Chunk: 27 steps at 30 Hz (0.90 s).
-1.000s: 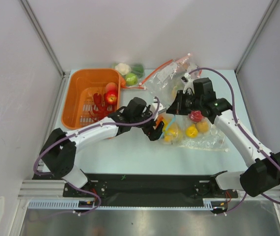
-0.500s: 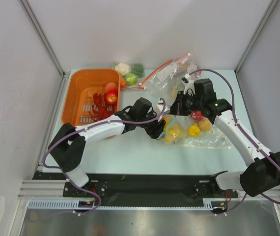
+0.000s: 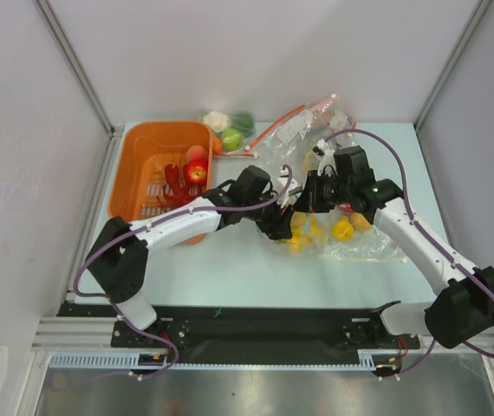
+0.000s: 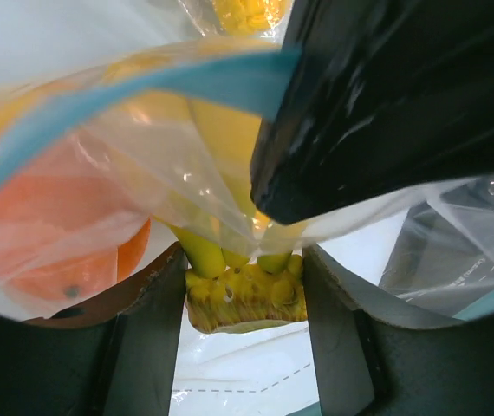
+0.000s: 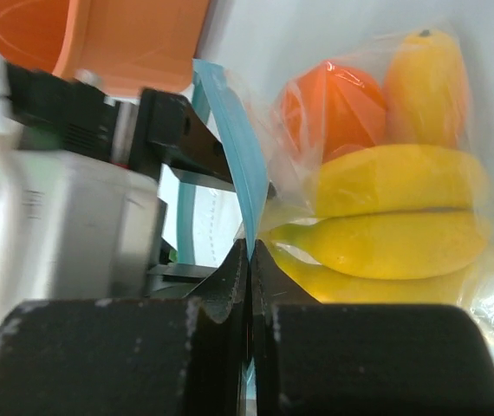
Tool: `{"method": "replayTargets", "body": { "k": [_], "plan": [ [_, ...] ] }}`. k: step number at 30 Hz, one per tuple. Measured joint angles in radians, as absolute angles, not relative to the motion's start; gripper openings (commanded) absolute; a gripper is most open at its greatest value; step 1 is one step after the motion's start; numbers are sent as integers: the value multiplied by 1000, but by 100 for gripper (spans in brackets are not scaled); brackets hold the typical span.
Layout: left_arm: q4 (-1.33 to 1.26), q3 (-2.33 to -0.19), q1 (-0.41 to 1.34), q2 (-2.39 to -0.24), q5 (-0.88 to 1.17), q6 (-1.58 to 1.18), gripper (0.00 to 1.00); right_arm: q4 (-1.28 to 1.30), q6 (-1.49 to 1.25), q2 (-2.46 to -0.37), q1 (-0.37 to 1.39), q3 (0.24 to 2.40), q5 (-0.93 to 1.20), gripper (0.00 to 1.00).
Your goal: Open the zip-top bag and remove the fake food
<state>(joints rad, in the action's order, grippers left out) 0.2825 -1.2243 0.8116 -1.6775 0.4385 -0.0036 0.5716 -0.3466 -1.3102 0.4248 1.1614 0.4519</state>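
Observation:
The zip-top bag (image 3: 355,241) lies at mid-table with its mouth facing left. My right gripper (image 3: 309,198) is shut on its teal zip strip (image 5: 237,165) and holds that lip up. My left gripper (image 3: 285,227) reaches into the open mouth. Its fingers (image 4: 152,329) press on both sides of the stem of the yellow banana bunch (image 4: 245,299), one piece of the fake food. An orange (image 4: 48,251) sits to the left behind the plastic. In the right wrist view the bananas (image 5: 394,217), the orange (image 5: 334,104) and a yellow-orange piece (image 5: 425,74) show inside the bag.
An orange basket (image 3: 143,173) holding a red apple (image 3: 196,171) stands at the left. A second clear bag with a red zip strip (image 3: 303,130) lies at the back, beside a green apple (image 3: 231,139). Cage walls close in both sides and the back.
My left gripper moved right into the bag's mouth and closed from wide open onto the banana bunch. My right gripper lowered slightly, still clamped on the zip strip.

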Motion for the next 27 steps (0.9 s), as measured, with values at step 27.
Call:
{"method": "replayTargets", "body": {
  "k": [27],
  "plan": [
    [751, -1457, 812, -1655, 364, 100, 0, 638, -302, -1299, 439, 1151, 306, 0]
  ]
}}
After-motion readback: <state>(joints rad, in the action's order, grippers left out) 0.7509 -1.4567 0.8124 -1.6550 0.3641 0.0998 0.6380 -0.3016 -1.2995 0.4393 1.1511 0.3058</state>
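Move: The left fingers already grip the stems of the bananas inside the open bag; the bananas' middle lies about 7 cm to that hand's right, 1 cm ahead and 5 cm below. From the left hand, the orange fruit is some 7 cm ahead, 4 cm right and 4 cm down, and the yellow fruit in the next bag about 17 cm right, 3 cm ahead and 8 cm down. From the right hand, which pinches the blue zip edge, the bananas' middle lies roughly 2 cm back, 2 cm right and 12 cm down. Keeping its grip on the banana stems, the left hand first lifts almost straight up about 2 cm, then draws mainly left, away from the right hand, ending some 4 cm to the left and 3 cm higher with a slight drift back, its fingers tipping about 10 degrees more steeply down. The right hand keeps the blue zip edge pinched in shut fingers and eases about 2 cm down and 2 cm to its right, also tipping its fingers a little further down, so that the two hands part across the bag's mouth. ##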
